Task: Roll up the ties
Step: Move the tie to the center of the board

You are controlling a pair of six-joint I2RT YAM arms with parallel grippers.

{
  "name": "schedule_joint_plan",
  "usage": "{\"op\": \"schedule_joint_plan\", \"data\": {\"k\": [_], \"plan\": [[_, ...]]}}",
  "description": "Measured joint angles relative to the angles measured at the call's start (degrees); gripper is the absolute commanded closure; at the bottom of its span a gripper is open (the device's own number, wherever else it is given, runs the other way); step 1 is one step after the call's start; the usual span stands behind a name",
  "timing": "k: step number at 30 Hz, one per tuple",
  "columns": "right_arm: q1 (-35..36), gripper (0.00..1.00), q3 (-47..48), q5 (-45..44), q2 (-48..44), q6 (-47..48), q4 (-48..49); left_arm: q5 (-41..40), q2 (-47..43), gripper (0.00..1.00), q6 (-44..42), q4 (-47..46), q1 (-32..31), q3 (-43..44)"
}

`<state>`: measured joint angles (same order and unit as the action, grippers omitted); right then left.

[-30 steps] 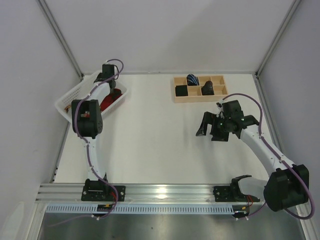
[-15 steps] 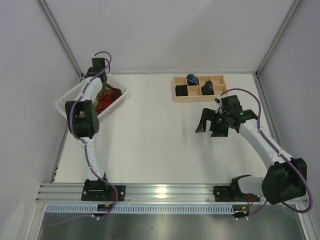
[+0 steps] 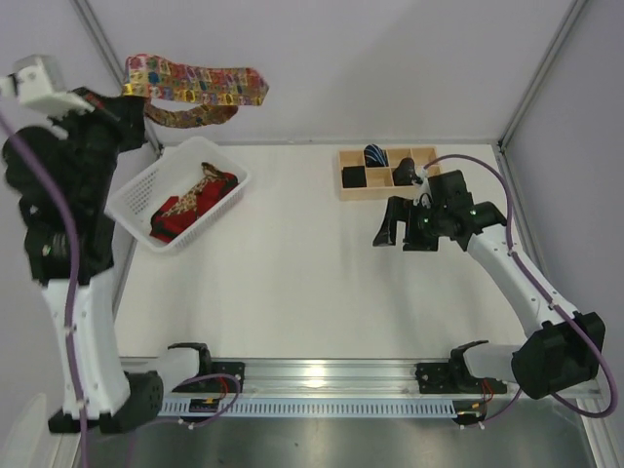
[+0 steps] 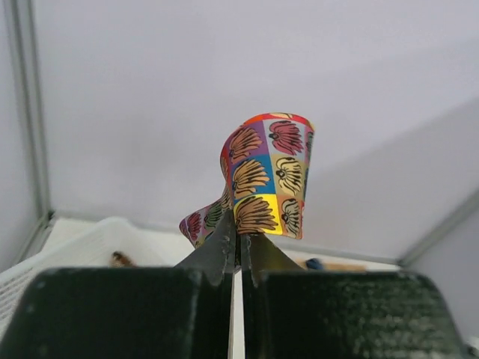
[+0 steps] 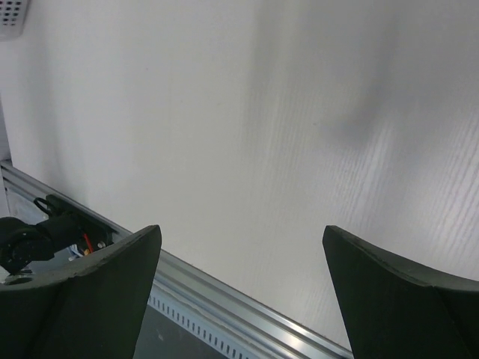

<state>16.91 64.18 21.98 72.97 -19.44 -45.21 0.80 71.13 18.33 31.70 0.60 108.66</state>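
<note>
A multicoloured floral tie (image 3: 200, 86) hangs in the air at the far left, well above the table, pinched at one end by my left gripper (image 3: 135, 99). In the left wrist view the jaws of my left gripper (image 4: 239, 243) are shut on the tie (image 4: 266, 176), which curls upward from them. Red and gold ties (image 3: 190, 201) lie in the white basket (image 3: 132, 195). My right gripper (image 3: 395, 230) hovers open over the table's right half. The right wrist view shows my right gripper (image 5: 243, 254) with nothing between its fingers (image 5: 97, 292).
A wooden compartment tray (image 3: 425, 185) at the back right holds rolled ties, a blue-striped one (image 3: 376, 154) and black ones (image 3: 354, 176). Grey walls enclose the table (image 3: 292, 263). An aluminium rail (image 3: 322, 372) runs along the near edge, also seen from the right wrist as a rail (image 5: 224, 299).
My left gripper shut inside the basket, then rose high toward the camera, pulling the multicoloured tie out. My right gripper drifted slightly left and stayed open.
</note>
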Motion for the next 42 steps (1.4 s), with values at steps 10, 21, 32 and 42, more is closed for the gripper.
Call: {"op": "schedule_joint_plan", "data": {"k": [10,21,32,42], "plan": [[3.6,0.04,6.8,-0.1,-1.8,-1.7,-0.5,14.8,-19.4,1.0,9.6,4.6,-9.4,-17.5],[3.5,0.03,0.3,-1.5,-12.1,-4.0,-3.4,12.5,-20.0,1.0,16.2,14.5,-29.3,-45.3],[3.5,0.05,-4.3,2.0,-13.8,-5.6,-2.8,7.2,-9.3,1.0,18.3,8.5,-35.3,-40.8],[5.0,0.04,-19.7,24.1,-16.8,-7.3,26.9,21.8,-1.0,1.0,18.5,-0.4,-35.5,-38.2]]}}
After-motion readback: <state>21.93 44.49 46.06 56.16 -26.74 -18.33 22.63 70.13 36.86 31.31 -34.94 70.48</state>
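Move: My left hand holds the patterned tie high over the left side. The board's centre lies some 31 cm to its right, a few centimetres nearer my base and roughly 53 cm below. The white basket is about 24 cm farther out, 16 cm to the left and 49 cm below; the wooden tray is about 34 cm ahead, 53 cm right and 51 cm below. From my right hand, the centre is about 5 cm ahead, 17 cm left and 17 cm below. With my left fingers still shut on the tie, I swing back and slightly up, then down about 30 cm while carrying right some 26 cm towards the board's centre, tipping the fingers down about 45 degrees and turning them clockwise. My right hand, open and empty, rises a little, draws back about 7 cm, then slides left towards the tie, rolling its left side up. ##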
